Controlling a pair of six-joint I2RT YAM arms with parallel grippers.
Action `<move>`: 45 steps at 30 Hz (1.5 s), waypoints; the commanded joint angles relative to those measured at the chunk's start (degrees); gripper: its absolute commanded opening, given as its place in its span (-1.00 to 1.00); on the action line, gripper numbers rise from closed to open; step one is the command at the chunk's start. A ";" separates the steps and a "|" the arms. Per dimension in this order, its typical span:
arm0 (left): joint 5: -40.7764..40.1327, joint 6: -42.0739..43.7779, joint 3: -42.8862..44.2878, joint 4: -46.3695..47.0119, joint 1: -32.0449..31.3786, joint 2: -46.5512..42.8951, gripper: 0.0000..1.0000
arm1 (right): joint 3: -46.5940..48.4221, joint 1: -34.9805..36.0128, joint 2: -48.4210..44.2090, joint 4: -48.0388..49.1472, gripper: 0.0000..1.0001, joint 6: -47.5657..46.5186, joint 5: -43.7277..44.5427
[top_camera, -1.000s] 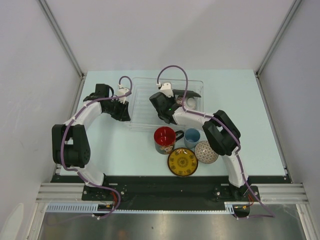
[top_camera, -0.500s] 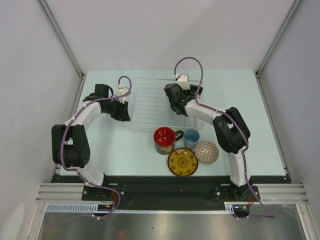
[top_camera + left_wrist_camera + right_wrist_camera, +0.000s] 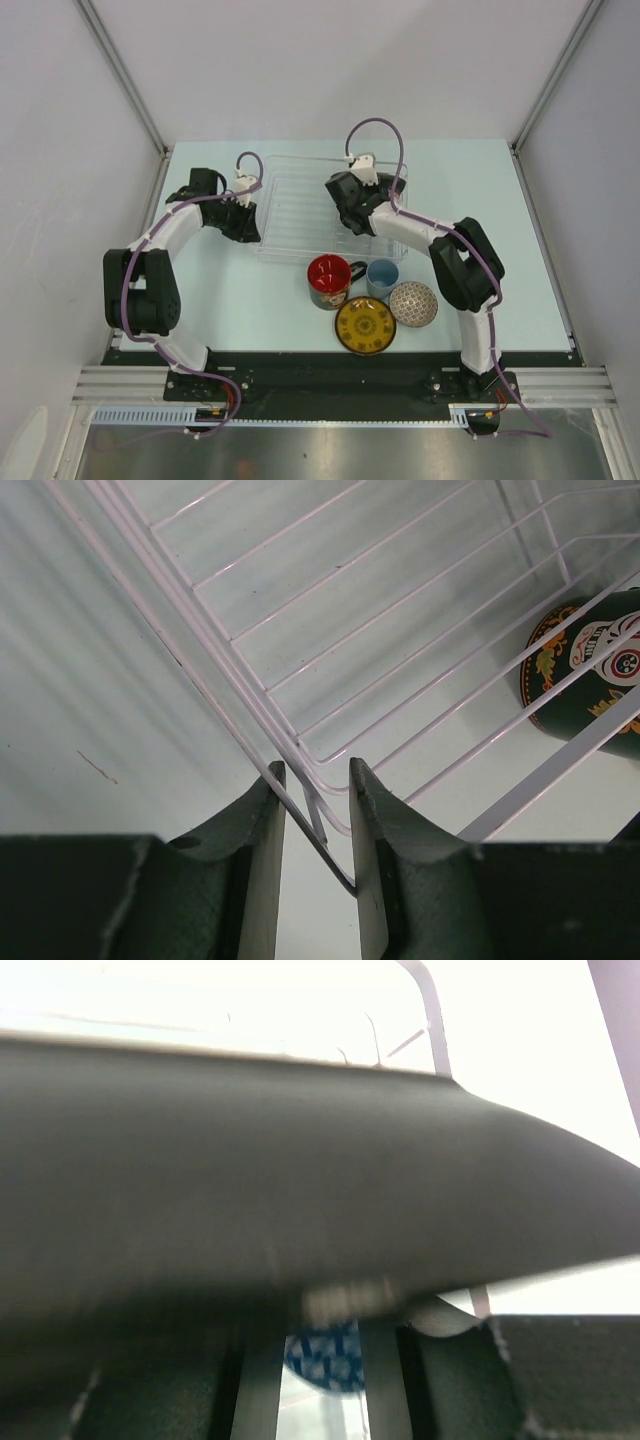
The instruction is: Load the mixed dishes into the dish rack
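The clear dish rack [image 3: 290, 205] lies at the back of the table. My left gripper [image 3: 247, 227] is shut on the wire rim at the rack's near-left corner [image 3: 318, 810]. My right gripper [image 3: 352, 208] hangs over the right half of the rack, part open by the black plate [image 3: 300, 1190], which fills the right wrist view as a dark blur. The left wrist view shows the red mug through the rack's wires. In front of the rack stand the red mug [image 3: 328, 279], the light-blue cup [image 3: 383, 277], the patterned bowl [image 3: 413, 304] and the yellow saucer [image 3: 365, 324].
The right arm's elbow [image 3: 468, 265] hangs just right of the bowl and cup. White walls close in the table on the left, right and back. The mug's black handle [image 3: 356, 268] points toward the cup.
My right gripper has swung from the rack's middle toward its right far side, and the elbow has moved right. The left arm and the dishes in front of the rack have stayed still.
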 commanded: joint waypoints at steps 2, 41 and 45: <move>2.47 8.99 -1.63 -5.96 -0.20 0.62 -0.59 | 0.41 1.66 -9.03 -3.94 -0.25 2.59 2.41; 2.30 8.46 -0.93 -6.40 -0.20 0.45 -0.60 | -36.41 5.27 -50.43 -57.48 -0.19 50.57 -29.40; 2.12 8.64 -1.10 -6.66 -0.20 0.27 -0.60 | -38.87 3.08 -51.23 -53.97 -0.19 49.35 -31.42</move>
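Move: The brown patterned bowl on the table lies about 29 cm back of the right gripper, 6 cm to its right and 10 cm below. The blue cup stands some 7 cm left of that bowl and 5 cm farther out, the yellow plate about 10 cm left of the bowl and 6 cm nearer the base. The black plate in the rack is right at the right fingers, its middle about 3 cm left. From the left gripper, the patterned bowl is roughly 36 cm right, 17 cm back and 8 cm lower. Draw the right gripper up and back out of the rack, clear of the black plate, rising about 11 cm, then sweep it quickly back and to the right and down beside the patterned bowl, some 32 cm back in all. Tip the fingers down about 35 degrees on the way, keeping them part-open and empty. Hold the rack's near-left rim still with the left gripper. ##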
